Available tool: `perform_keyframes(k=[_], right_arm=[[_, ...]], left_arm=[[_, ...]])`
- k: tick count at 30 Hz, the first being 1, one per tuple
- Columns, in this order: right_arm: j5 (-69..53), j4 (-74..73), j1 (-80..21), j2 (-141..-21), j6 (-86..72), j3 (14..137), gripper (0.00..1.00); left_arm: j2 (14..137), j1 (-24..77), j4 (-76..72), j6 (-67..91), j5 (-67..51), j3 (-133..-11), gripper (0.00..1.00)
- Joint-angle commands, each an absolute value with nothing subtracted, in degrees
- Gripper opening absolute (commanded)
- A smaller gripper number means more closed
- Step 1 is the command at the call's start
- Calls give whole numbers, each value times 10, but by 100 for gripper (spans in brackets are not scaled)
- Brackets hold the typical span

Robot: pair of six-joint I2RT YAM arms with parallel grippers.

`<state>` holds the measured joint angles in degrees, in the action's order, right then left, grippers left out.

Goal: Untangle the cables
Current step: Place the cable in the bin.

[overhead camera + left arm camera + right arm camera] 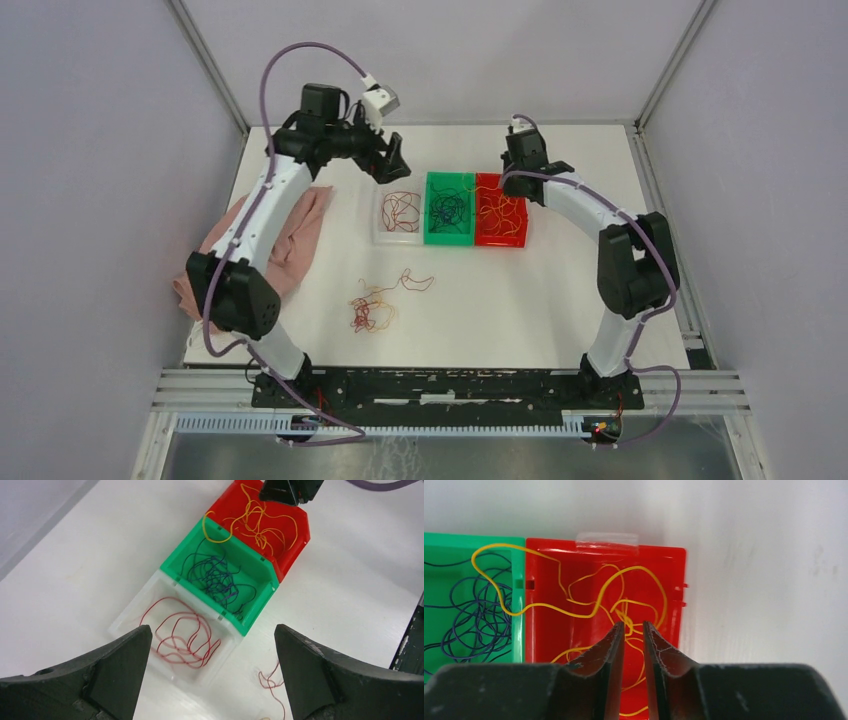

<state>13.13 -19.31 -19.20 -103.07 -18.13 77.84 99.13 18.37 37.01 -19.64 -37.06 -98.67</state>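
Note:
Three bins stand in a row. The clear bin [125, 625] holds red cables [182, 640], the green bin [255, 605] holds dark purple cables [217, 575], and the red bin [539, 610] holds yellow cables [624, 600]. One yellow cable [494, 580] loops over into the green bin. A tangle of red and orange-yellow cables [375, 305] lies on the table nearer the arms. My left gripper [212, 630] hangs wide open above the clear bin, holding nothing. My right gripper [633, 624] hovers over the red bin, its jaws a narrow gap apart with nothing pinched.
A pink cloth [300, 235] lies on the table's left side, partly under the left arm. A loose red strand [270, 682] lies on the table just in front of the clear bin. White enclosure walls stand behind the table and on both sides.

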Motion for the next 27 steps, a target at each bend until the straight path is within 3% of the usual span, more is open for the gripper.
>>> perform_keyframes(k=[1, 7, 15, 20, 27], right_arm=[[141, -216, -212, -1082, -170, 832, 29], [156, -225, -218, -1054, -164, 840, 50], [123, -216, -245, -985, -105, 843, 64], [95, -227, -284, -1047, -66, 910, 66], [187, -239, -330, -1148, -5, 992, 65]], left_arm=[[903, 136, 405, -222, -378, -953, 99], [835, 108, 423, -234, -372, -919, 99], [819, 43, 434, -223, -381, -916, 99], [808, 18, 449, -225, -386, -900, 99], [766, 11, 450, -237, -399, -866, 99]])
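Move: The red bin, with the yellow cable in it, has its middle about 8 cm below my right hand, some 4 cm back and 2 cm to the left. The green bin sits level with it, roughly 15 cm left and 4 cm back of my right hand; the white bin is about 28 cm left and 4 cm back. From my left hand the red bin is some 24 cm to the right, about 1 cm ahead and 23 cm below. I dip my right hand about 3 cm down into the red bin, opening its fingers to let go of the yellow cable, then rise some 10 cm and swing left over the right side of the green bin, turning about 20 degrees counter-clockwise. My empty left hand, still wide open, draws about 13 cm left and a little back, away from the bins. ##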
